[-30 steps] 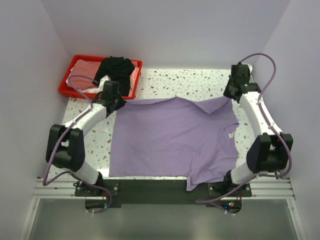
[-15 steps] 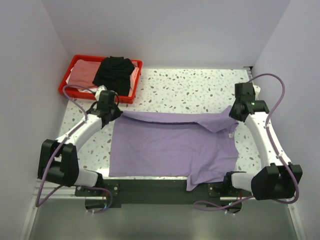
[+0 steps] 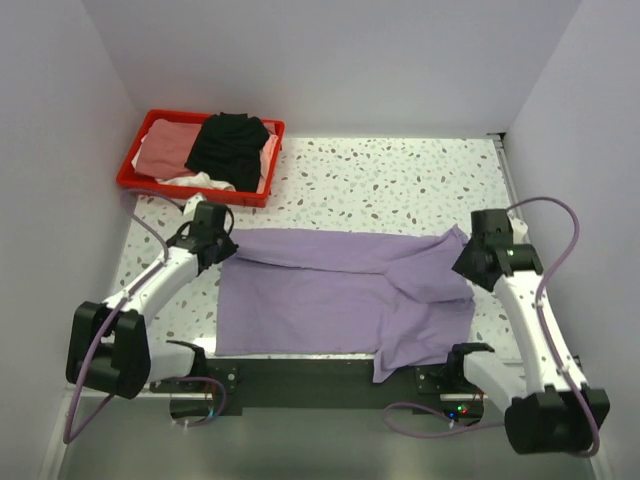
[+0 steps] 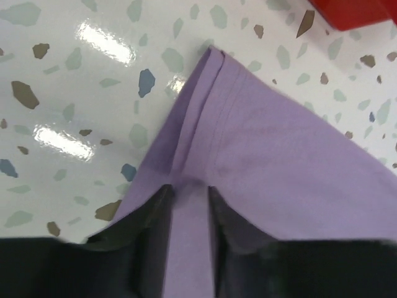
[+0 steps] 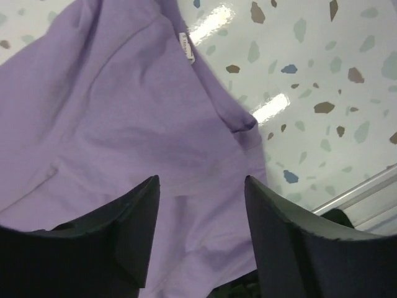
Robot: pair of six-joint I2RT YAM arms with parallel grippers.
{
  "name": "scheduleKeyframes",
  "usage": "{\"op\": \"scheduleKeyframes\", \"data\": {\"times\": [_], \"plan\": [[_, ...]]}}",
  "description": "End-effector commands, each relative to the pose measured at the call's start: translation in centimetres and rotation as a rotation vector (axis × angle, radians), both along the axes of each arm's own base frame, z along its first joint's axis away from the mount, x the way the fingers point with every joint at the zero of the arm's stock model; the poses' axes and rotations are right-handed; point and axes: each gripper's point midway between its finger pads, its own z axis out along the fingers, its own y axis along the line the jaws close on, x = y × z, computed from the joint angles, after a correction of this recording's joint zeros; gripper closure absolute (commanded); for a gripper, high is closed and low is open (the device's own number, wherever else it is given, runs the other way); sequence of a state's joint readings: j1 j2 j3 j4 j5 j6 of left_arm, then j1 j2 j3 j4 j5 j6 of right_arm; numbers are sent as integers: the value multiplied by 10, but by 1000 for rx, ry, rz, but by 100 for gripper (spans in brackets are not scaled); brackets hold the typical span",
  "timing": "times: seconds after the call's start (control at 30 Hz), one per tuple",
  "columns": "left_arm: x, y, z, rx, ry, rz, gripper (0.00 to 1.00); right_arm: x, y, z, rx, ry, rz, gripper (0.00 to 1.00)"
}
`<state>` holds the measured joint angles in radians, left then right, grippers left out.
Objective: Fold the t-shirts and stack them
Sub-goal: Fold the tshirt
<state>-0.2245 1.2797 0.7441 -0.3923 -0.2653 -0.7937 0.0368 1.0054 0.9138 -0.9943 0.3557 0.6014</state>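
The lavender t-shirt [image 3: 340, 290] lies on the speckled table, its far part folded over toward the near edge. My left gripper [image 3: 222, 248] is at the fold's left corner. In the left wrist view its jaws [image 4: 188, 192] stand slightly apart, with a strip of the lavender cloth [image 4: 279, 155] running between them. My right gripper [image 3: 468, 262] hovers over the fold's right end, open, with nothing between its fingers [image 5: 201, 183]; the lavender cloth [image 5: 111, 112] lies below. A black t-shirt [image 3: 230, 145], a salmon pink one [image 3: 165, 150] and a white one [image 3: 190, 180] sit piled in the tray.
The red plastic tray [image 3: 128, 175] stands at the table's far left corner, just beyond my left gripper. A shirt sleeve hangs over the near edge [image 3: 392, 362]. Walls close in on the left, right and back. Bare speckled table [image 3: 400, 185] lies beyond the fold.
Both grippers carried the shirt's far edge toward the near side, making the fold. The right jaws have opened and let go; the left jaws have parted slightly.
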Motion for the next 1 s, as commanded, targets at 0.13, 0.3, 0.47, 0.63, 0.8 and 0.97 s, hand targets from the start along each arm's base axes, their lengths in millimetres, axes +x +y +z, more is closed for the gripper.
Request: {"op": "scheduleKeyframes", "data": {"times": [0.13,0.3,0.47,0.63,0.8,0.97], "plan": [[-7,16,21,34,-32,75,8,1,18,42,123,-259,-4,14],[-1,11,47,-3,-110,63,0,34,43,52,197,-312,168,1],[20,-19,48,-95,-151,-60,0,76,80,34,353,-266,311,1],[30,-40,14,-137,-62,-137,0,120,83,-12,366,-177,308,1],[36,-46,-16,-138,0,-167,0,145,84,-63,364,-68,322,1],[35,-42,-52,-119,102,-151,0,150,80,-104,358,19,285,1]]}}
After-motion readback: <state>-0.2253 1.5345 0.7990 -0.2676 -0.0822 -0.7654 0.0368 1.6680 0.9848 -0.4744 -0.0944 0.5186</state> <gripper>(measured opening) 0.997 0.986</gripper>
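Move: The left hand's fingers, only slightly open, hang some 6 cm above the table. The far-left patch of the purple t-shirt lies about 3 cm ahead, 4 cm right, its corner 5 cm ahead and 1 cm right; the red bin is 21 cm ahead, 8 cm left. For the half-open right hand, the shirt's far-edge spot lies 13 cm ahead, 8 cm left, 12 cm below; the far-right corner sits 15 cm ahead, 1 cm right. Both hands head for the shirt's far edge, opening wide on the way. The left backs off and lifts about 3 cm, then sinks about 7 cm while swinging right and forward over the far-left patch. The right rises slightly, then drops steeply while reaching about 13 cm forward and 7 cm left, its left side tilting up some 20 degrees as it turns counter-clockwise. Both end just over the cloth, touch not certain. ##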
